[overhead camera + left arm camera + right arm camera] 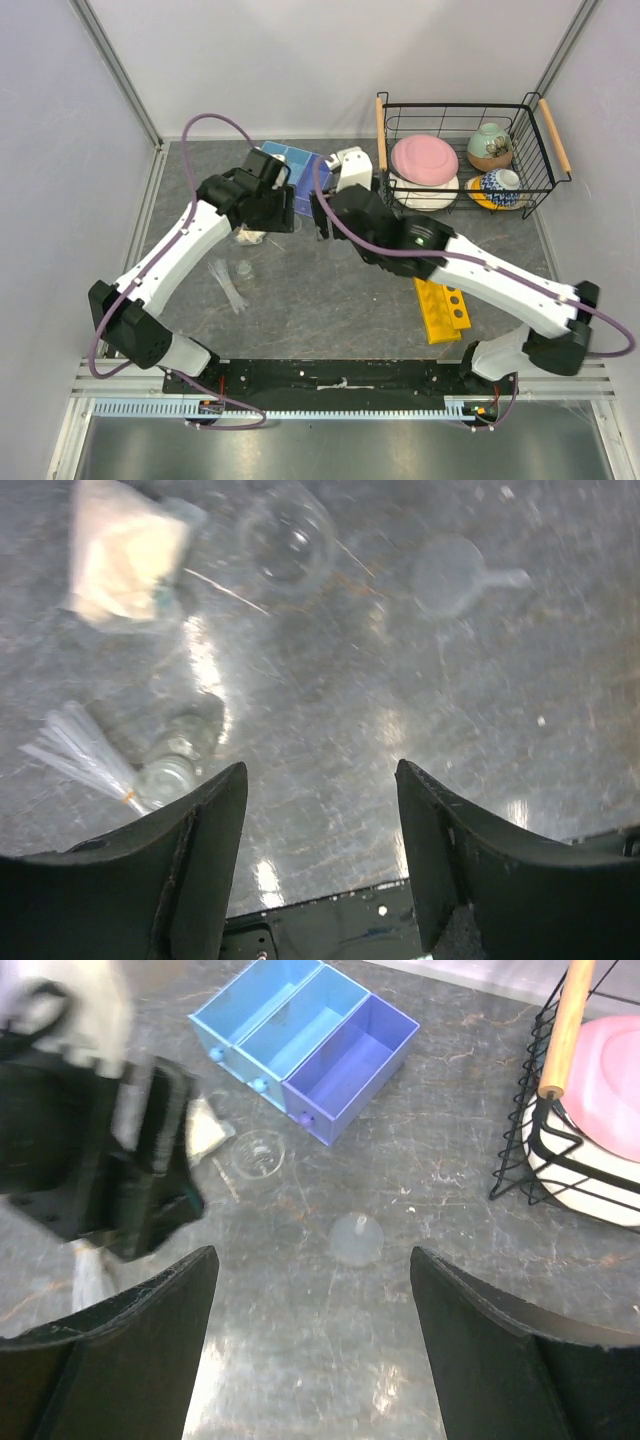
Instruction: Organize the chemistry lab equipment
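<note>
My left gripper [320, 780] hangs open over bare table, nothing between its fingers. Ahead of it lie a cream lump [125, 555] in a clear wrap, a small clear beaker [287, 540] and a clear funnel [455, 575]. A bundle of thin test tubes [85, 750] lies to its left. My right gripper [312, 1265] is also open and empty, just short of the funnel [356, 1240], with the beaker [257, 1152] and the blue three-compartment tray [305, 1045] beyond. The yellow rack [442, 310] lies under the right arm. From above, both grippers [268, 215] [322, 218] sit close together near the tray [290, 160].
A black wire basket [545, 185] with wooden handles stands at the back right, holding a pink plate [424, 158] and ceramic bowls [490, 145]. Its corner [530, 1150] is close on my right gripper's right side. The test tubes [228, 285] lie beside the left forearm.
</note>
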Controlling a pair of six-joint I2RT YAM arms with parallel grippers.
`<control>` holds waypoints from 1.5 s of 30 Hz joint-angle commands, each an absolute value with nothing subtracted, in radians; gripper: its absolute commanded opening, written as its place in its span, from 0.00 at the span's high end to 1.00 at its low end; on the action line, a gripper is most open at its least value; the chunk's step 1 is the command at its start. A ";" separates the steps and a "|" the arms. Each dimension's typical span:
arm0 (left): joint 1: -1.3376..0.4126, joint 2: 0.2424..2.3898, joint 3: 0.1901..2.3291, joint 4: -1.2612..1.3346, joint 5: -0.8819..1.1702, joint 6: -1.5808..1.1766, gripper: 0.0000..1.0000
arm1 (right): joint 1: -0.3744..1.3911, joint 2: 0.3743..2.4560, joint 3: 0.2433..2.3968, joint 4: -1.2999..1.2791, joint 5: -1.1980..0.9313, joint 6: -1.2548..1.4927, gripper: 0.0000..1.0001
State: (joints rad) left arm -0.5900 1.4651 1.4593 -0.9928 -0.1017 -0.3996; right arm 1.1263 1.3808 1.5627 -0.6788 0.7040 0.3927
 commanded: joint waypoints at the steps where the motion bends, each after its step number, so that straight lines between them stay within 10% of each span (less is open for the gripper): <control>1: -0.450 1.480 1.541 -0.960 -0.078 -0.404 0.32 | 0.985 1.474 1.576 -0.499 0.568 0.409 0.15; 24: -0.244 2.271 2.376 -0.948 -0.026 -0.339 0.32 | 0.927 1.223 1.194 -0.380 0.437 0.425 0.14; 45: -0.229 2.407 2.244 -0.853 0.009 -0.236 0.32 | 0.927 1.269 1.172 -0.339 0.371 0.396 0.14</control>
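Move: Ahead of the empty left hand, about 29 cm out, 2 cm to its left and 17 cm below, sits the blue three-bay tray. Short of the tray lie a small packet, some 15 cm ahead and 8 cm left of this hand, and a clear beaker about 16 cm straight ahead; a clear funnel is roughly 8 cm ahead and 11 cm right. From the right hand, the tray is some 33 cm ahead, 10 cm left and 31 cm below. Reaching forward some 27 cm past the packet and beaker, the left hand travels to over the front of the tray's two light-blue bays, turning about 15 degrees counter-clockwise, then sinks to 12 cm below its start, open fingers either side of their divider. The open right hand pushes forward 7 cm, draws back 5 and ends 8 cm lower. ##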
